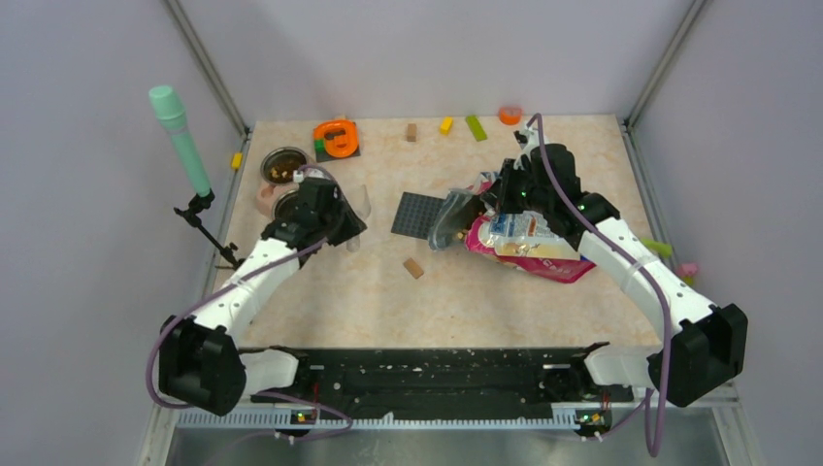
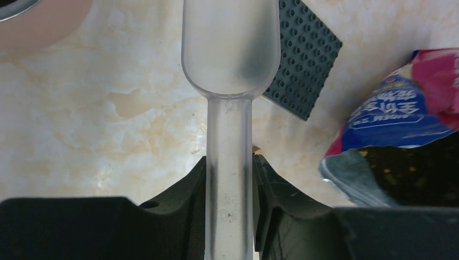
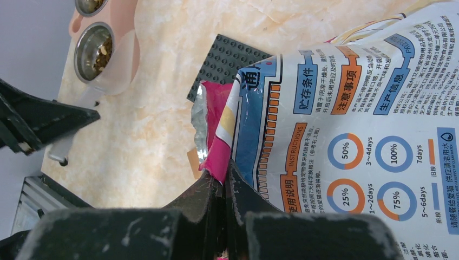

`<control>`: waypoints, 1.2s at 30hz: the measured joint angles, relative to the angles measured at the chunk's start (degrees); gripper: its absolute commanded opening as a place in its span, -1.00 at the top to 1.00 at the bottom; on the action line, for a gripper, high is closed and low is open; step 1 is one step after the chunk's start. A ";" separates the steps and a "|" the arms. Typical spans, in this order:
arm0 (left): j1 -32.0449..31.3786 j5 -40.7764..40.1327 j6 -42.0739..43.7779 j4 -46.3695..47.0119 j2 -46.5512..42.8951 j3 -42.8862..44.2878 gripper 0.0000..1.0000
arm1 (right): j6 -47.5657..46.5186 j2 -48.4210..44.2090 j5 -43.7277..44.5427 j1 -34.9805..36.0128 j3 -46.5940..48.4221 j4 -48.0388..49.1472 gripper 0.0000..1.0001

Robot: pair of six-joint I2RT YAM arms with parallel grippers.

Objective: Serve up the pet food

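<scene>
The pet food bag, pink and blue, lies on its side at centre right with its open mouth facing left, dark inside. My right gripper is shut on the bag's pink edge by the mouth. My left gripper is shut on the handle of a clear plastic scoop, which looks empty and hangs over the tabletop left of the bag. A pink double bowl stands at the left, its far dish holding brown kibble.
A dark grey studded plate lies just left of the bag's mouth. A tan block sits in front of it. An orange object and small coloured blocks line the back edge. A green microphone on a stand rises at far left.
</scene>
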 measured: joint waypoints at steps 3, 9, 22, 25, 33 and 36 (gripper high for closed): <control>-4.57 -4.98 4.24 6.71 -1.20 -5.75 1.00 | -0.02 -0.02 0.09 0.00 0.00 -0.02 1.00; -10.82 -13.25 12.79 19.78 -2.14 -15.52 1.00 | 0.00 -1.07 0.66 0.00 -0.74 0.11 1.00; -13.53 -25.31 16.76 31.56 4.22 -19.74 0.96 | 0.00 -2.32 1.38 0.00 -1.09 -0.44 1.00; -13.53 -26.03 15.15 31.04 7.74 -19.37 0.43 | 0.00 -2.34 1.42 0.00 -1.09 -0.46 1.00; -13.53 -27.04 11.37 23.26 12.28 -11.23 -0.83 | -0.61 -2.54 1.68 0.00 -1.09 -0.70 1.00; -13.53 -27.06 12.07 19.87 12.28 -6.34 -0.87 | -1.22 -2.71 1.88 0.00 -1.09 -1.01 1.00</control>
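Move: About 10 cm below the left hand, and roughly 2 cm ahead, lies the bare patch of table where the held scoop will go. The near bowl is some 8 cm ahead and 16 cm to the left. The dark studded plate is about 7 cm ahead and 15 cm to the right, and the wooden block 6 cm back and 14 cm right. From the right hand, the patch lies about 34 cm left, 4 cm back and 20 cm below. Lowering the empty scoop some 10 cm onto the bare table between near bowl and studded plate, the left hand rolls about 25 degrees, its left side rising, with a brief pause partway down. The fingers then open wide, let go of the handle and lift about 4 cm, easing a couple of centimetres forward. The right hand keeps its pinch on the bag's rim almost in place. ##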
